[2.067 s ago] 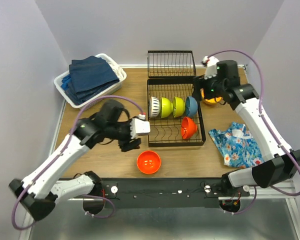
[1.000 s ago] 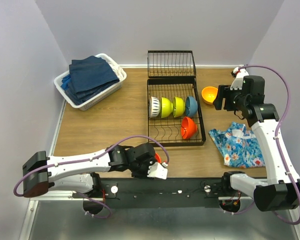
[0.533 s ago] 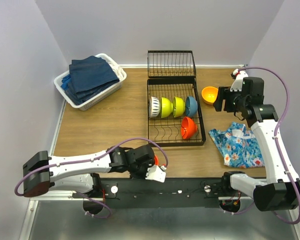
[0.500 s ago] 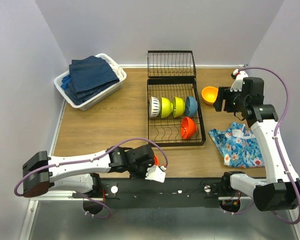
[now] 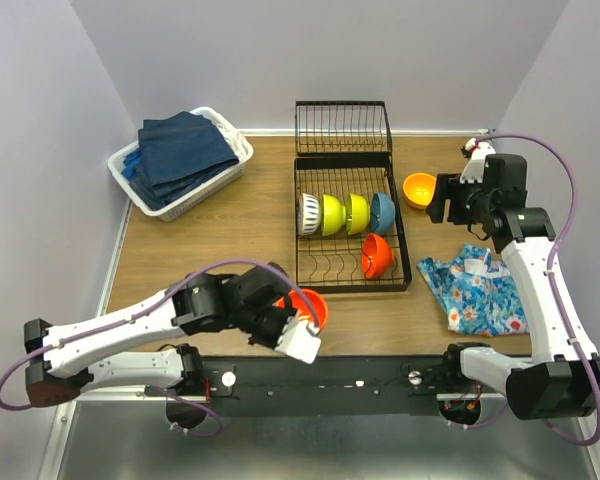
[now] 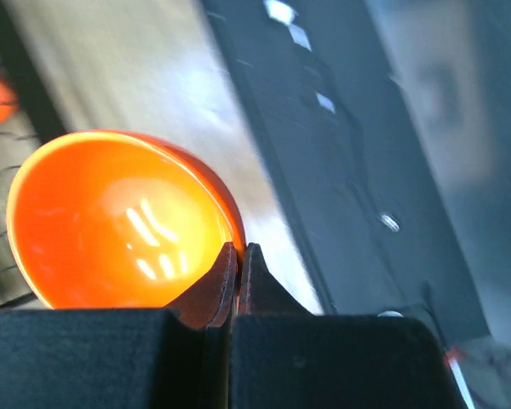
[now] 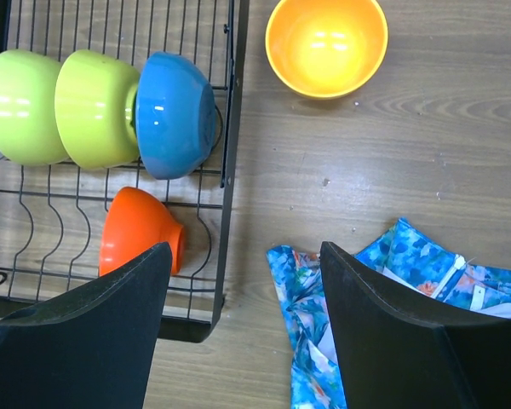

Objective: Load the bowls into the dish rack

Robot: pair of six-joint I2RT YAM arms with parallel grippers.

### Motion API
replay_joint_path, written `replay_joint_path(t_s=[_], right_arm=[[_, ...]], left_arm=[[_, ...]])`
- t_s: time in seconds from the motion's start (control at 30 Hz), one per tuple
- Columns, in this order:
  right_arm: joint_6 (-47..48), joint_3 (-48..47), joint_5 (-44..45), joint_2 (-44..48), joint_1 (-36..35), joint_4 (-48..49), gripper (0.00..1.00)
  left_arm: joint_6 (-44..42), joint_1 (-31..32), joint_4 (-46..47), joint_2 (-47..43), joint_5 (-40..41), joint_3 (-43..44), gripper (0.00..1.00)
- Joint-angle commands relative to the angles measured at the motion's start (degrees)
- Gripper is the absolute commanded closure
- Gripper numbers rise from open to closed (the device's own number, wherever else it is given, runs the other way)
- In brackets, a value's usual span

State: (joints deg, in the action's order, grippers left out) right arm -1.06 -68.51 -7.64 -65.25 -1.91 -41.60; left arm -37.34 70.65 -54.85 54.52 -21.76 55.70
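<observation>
My left gripper (image 6: pixel 237 256) is shut on the rim of a red-orange bowl (image 6: pixel 111 221), holding it tilted just above the table's near edge (image 5: pixel 308 303). The black wire dish rack (image 5: pixel 404 250) holds a white ribbed bowl (image 5: pixel 308 213), two lime-yellow bowls (image 5: pixel 330 214), a blue bowl (image 5: pixel 382 211) and another red-orange bowl (image 5: pixel 377 256). An orange-yellow bowl (image 5: pixel 418 189) sits upright on the table, right of the rack. My right gripper (image 7: pixel 244 251) hangs open and empty above the table between the rack's edge (image 7: pixel 230 128) and the cloth.
A floral blue cloth (image 5: pixel 480 290) lies crumpled at the right. A white basket of navy towels (image 5: pixel 180 160) stands at the back left. The rack's smaller hinged section (image 5: pixel 342 127) lies behind it.
My left gripper has shut on the red-orange bowl's rim and raised it off the table, with the arm drawn back toward the table's near edge. The right arm has moved to the right.
</observation>
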Motion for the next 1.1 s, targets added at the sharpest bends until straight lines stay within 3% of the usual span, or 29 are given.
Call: replay_joint_path(t_s=[0.0,0.03,0.17,0.23,0.4,0.57,0.73,1.07], right_arm=[[0.18,-0.66,-0.45,-1.01,0.42,0.56,0.21],[0.18,-0.92,-0.27,-1.45,0.42,0.3,0.21],[0.44,-2.76,0.96,-3.12,0.42,-0.49,0.21],[0.44,-3.21,2.36,-3.91,0.59,-0.06,0.21],[2.72,-4.87,4.03,-6.19,1.12,-0.93,0.21],[3.7,-4.26,5.88,-7.69,1.12,-1.29,0.21],[4.05,-4.26,7.2,-9.71,1.21,-1.37,0.21],[5.45,-5.76,7.29,-13.4,1.38,-1.99,0.22]], left_arm=[[7.35,-7.26,18.16,7.43,-4.16,4.14,1.0],[14.59,-12.16,21.77,10.31,-7.39,4.85,1.0],[33.14,-21.05,42.3,16.66,-13.56,6.96,1.0],[39.77,-22.75,50.15,19.12,-15.5,5.57,1.0],[68.73,-27.22,81.79,23.87,-16.12,-1.54,1.0],[76.62,-27.67,99.2,26.07,-15.59,-8.23,1.0],[85.06,-28.2,104.59,27.3,-9.28,-16.22,1.0],[93.5,-29.52,118.46,36.86,-9.44,-17.12,1.0]])
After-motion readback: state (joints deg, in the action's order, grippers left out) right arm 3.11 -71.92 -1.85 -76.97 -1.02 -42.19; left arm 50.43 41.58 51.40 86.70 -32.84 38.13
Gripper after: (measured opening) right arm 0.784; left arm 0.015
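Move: The left hand, already pinching an orange bowl by its rim, is bound for the free front-row slot, some 21 cm ahead, 17 right and 11 below; at about that height, the racked orange bowl is 20 ahead, 22 right, and the right-hand green bowl 31 ahead, 18 right. The open right hand has the yellow bowl about 14 cm ahead, 3 right, 21 below, and the blue bowl 8 ahead, 8 left, 17 below. Keeping its pinch on the rim, the left hand sweeps the orange bowl some 20 cm forward and 14 cm right from near the table's front edge to over the rack's front row, rising about 7 cm on the way and then sinking 3, while the wrist swings through roughly 90 degrees until the fingers point level to the right and the bowl is turned onto its side beside the racked orange bowl. Meanwhile the right hand, fingers still wide open, eases down about 4 cm, forward 3 and right 2.5 towards the yellow bowl, without reaching it. ##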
